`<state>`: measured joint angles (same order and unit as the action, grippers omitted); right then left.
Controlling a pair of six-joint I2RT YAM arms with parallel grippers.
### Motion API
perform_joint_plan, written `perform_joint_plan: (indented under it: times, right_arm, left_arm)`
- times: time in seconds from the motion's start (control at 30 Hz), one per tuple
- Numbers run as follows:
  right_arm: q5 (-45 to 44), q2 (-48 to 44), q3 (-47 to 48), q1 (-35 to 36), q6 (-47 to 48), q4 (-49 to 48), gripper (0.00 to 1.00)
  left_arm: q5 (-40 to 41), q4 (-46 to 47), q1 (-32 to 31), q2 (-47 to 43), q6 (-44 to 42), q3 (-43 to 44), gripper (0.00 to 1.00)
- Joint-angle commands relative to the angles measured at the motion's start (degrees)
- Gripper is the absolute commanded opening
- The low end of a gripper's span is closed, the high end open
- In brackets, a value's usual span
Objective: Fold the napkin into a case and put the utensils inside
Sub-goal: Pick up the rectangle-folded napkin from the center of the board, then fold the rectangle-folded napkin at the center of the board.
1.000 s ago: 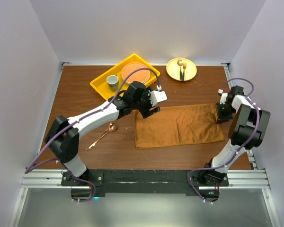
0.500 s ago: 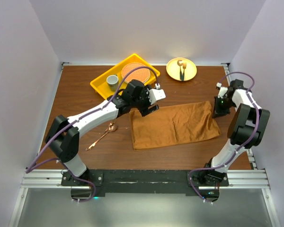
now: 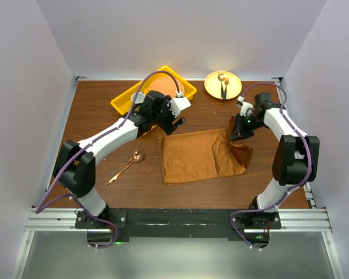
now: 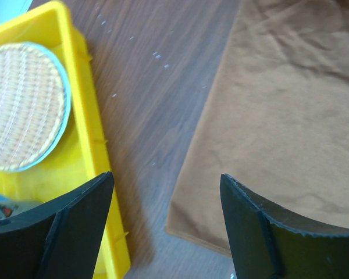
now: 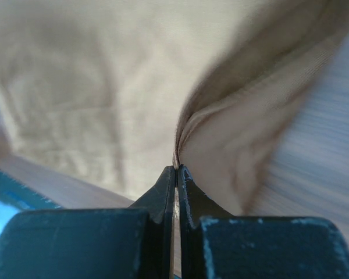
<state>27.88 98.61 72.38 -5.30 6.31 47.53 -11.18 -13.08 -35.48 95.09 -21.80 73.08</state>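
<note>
The rust-brown napkin (image 3: 198, 156) lies on the table's middle, its right end lifted and doubled back toward the left. My right gripper (image 3: 237, 132) is shut on that raised edge; in the right wrist view the cloth (image 5: 93, 75) hangs from the pinched fingertips (image 5: 176, 168). My left gripper (image 3: 173, 122) hovers open just beyond the napkin's far left corner (image 4: 200, 229), holding nothing, between the cloth and the yellow tray (image 4: 96, 139). The copper spoon (image 3: 125, 166) rests on the wood left of the napkin.
A yellow tray (image 3: 123, 104) at the back holds a woven round mat (image 4: 20, 110) and a small grey cup, mostly hidden by the left arm. A yellow plate (image 3: 213, 87) with a dark-handled utensil sits at the back right.
My right gripper has closed on the napkin's right edge, lifted it and carried it leftward, folding the cloth over. The left gripper has drawn back toward the tray.
</note>
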Motion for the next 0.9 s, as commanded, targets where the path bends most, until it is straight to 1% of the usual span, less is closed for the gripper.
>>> perform_joint_plan:
  times: [0.0, 0.03, 0.17, 0.2, 0.33, 0.4, 0.53, 0.6, 0.83, 0.87]
  right_arm:
    - [7.0, 1.1, 0.0, 4.9, -9.6, -6.8, 0.0]
    - [7.8, 1.7, 0.1, 8.4, -10.9, -8.1, 0.0]
    - [9.7, 6.1, 2.6, 15.7, -16.8, -14.3, 0.0]
    - [9.8, 6.9, 2.9, 18.8, -19.0, -15.3, 0.0]
    - [9.1, 9.8, 3.9, 25.5, -23.8, -21.7, 0.0]
    - [7.7, 12.2, 4.4, 28.2, -25.5, -23.1, 0.0]
    - [4.8, 16.8, 5.7, 29.7, -25.6, -22.7, 0.0]
    - [3.9, 18.0, 5.4, 29.8, -23.6, -21.5, 0.0]
    - [0.9, 15.8, 2.5, 29.7, -15.9, -14.8, 0.0]
    - [0.3, 15.7, 2.4, 29.7, -12.7, -13.4, 0.0]
  left_arm:
    - [-0.1, 0.3, 3.2, -2.6, 5.0, 1.2, 0.79]
    - [-0.3, 0.0, 3.9, -2.9, 5.4, 0.8, 0.79]
    - [0.0, -0.2, 5.2, -5.7, 5.8, -1.3, 0.8]
    - [0.1, -0.4, 5.5, -6.2, 5.7, -2.1, 0.8]
    - [0.4, -0.7, 7.5, -8.4, 5.6, -4.2, 0.81]
    - [0.2, -0.6, 8.5, -9.5, 5.7, -5.3, 0.81]
    - [-0.2, -0.5, 9.7, -10.8, 5.5, -6.8, 0.81]
    - [-0.6, -0.2, 10.3, -11.4, 5.5, -7.6, 0.81]
    - [-1.5, 0.8, 11.9, -13.3, 6.0, -9.6, 0.81]
    - [-1.7, 0.9, 12.0, -13.4, 6.1, -9.9, 0.81]
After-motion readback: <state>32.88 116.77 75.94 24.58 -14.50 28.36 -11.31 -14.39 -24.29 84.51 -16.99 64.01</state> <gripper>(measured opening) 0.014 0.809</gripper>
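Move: The right hand already holds the napkin's right edge. The flat left part of the napkin, where that edge is being taken, has its middle about 19 cm to this hand's left, 5 cm back and 8 cm below. The yellow tray is some 36 cm left and 28 cm ahead, and the loose utensils are roughly 49 cm left and 11 cm back. From the left hand, that napkin part lies about 8 cm right, 8 cm back and 15 cm below. Still pinching the napkin's edge with shut fingers, the right hand carries it about 22 cm left over the napkin, sinking some 7 cm on the way to bring it down onto the left part, while turning about 15 degrees counter-clockwise. The empty left hand, fingers staying open, clears off leftward by about 9 cm, away from the napkin. ##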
